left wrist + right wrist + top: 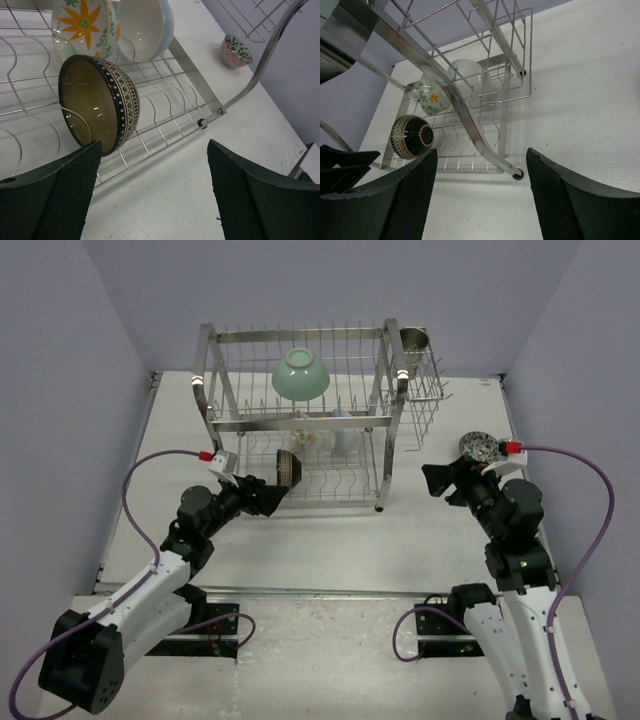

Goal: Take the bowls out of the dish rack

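Observation:
The dish rack (228,400) stands at mid-table. A mint-green bowl (301,374) rests upside down on its upper tier. On the lower tier a dark brown striped bowl (97,102) stands on edge, with a yellow-flowered white bowl (82,25) and a pale bowl (145,27) behind it. My left gripper (274,494) is open just in front of the brown bowl (288,469), and nothing lies between its fingers (65,195). A pinkish patterned bowl (478,448) sits on the table right of the rack. My right gripper (432,480) hangs open near it, facing the rack's foot (518,174).
A steel cup (414,340) stands in the wire side basket (428,390) at the rack's right end. Purple walls close in the table on the left, right and back. Purple cables loop from both wrists.

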Available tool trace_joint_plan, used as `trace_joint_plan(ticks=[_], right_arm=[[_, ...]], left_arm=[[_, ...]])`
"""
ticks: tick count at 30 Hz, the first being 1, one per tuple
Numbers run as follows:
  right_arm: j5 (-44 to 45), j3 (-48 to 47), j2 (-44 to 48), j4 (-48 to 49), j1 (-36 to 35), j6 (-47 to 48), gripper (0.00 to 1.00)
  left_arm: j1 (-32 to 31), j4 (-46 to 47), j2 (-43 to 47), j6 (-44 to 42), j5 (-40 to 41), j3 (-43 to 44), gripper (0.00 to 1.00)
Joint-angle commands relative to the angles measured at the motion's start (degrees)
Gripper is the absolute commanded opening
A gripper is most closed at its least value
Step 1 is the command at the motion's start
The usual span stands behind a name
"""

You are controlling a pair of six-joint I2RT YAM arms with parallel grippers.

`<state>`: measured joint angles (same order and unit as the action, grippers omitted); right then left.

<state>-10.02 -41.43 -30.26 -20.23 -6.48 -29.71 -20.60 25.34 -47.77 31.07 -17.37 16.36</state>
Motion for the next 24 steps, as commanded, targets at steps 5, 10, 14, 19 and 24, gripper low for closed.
trace_joint_plan(ticks=[5,10,14,19,24], right_arm=[[-0.8,-0.3,0.9,-1.1,-0.5,1.2,0.73],[-1.0,-0.1,1.2,-1.2,-0.5,1.4,0.73],[-1.2,-0.1,1.3,-1.3,-0.6,1.6,0.73],[-1.4,-0.1,1.5,-1.4,-0.6,1.7,0.73],[-1.4,0.3,1.9,-1.6,-0.8,1.9,0.73]], left_arm=[[-2.9,9.9,-7.0,0.2,2.4,-0.8,0.86],[-3.9,13.1,-10.3,-0.1,3.4,-0.4,0.86],[-4.7,14.5,-13.4,-0.5,4.3,0.2,0.86],[-5.4,17.5,-16.6,-0.7,5.1,0.6,0.86],[-5.9,19.7,-19.9,-0.8,5.6,1.4,0.86]])
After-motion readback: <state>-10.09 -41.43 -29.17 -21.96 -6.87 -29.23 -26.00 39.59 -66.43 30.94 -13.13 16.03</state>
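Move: The dark patterned bowl, on edge in the lower rack with its mouth facing left, is about 8 cm ahead of my left hand, 3 cm to its right and some 8 cm below. The flowered bowl is roughly 9 cm beyond the dark one and 3 cm farther right; the light blue bowl is also 9 cm beyond it but 12 cm right. From my right hand the dark bowl is about 10 cm ahead, 30 cm left and 19 cm lower. I sink my left hand about 5 cm while carrying it nearly 3 cm right and a little forward, bringing the wide-open fingers down to the near side of the dark patterned bowl. The wrist holds its slant, tipping down only about 5 degrees; I don't close on anything yet. ##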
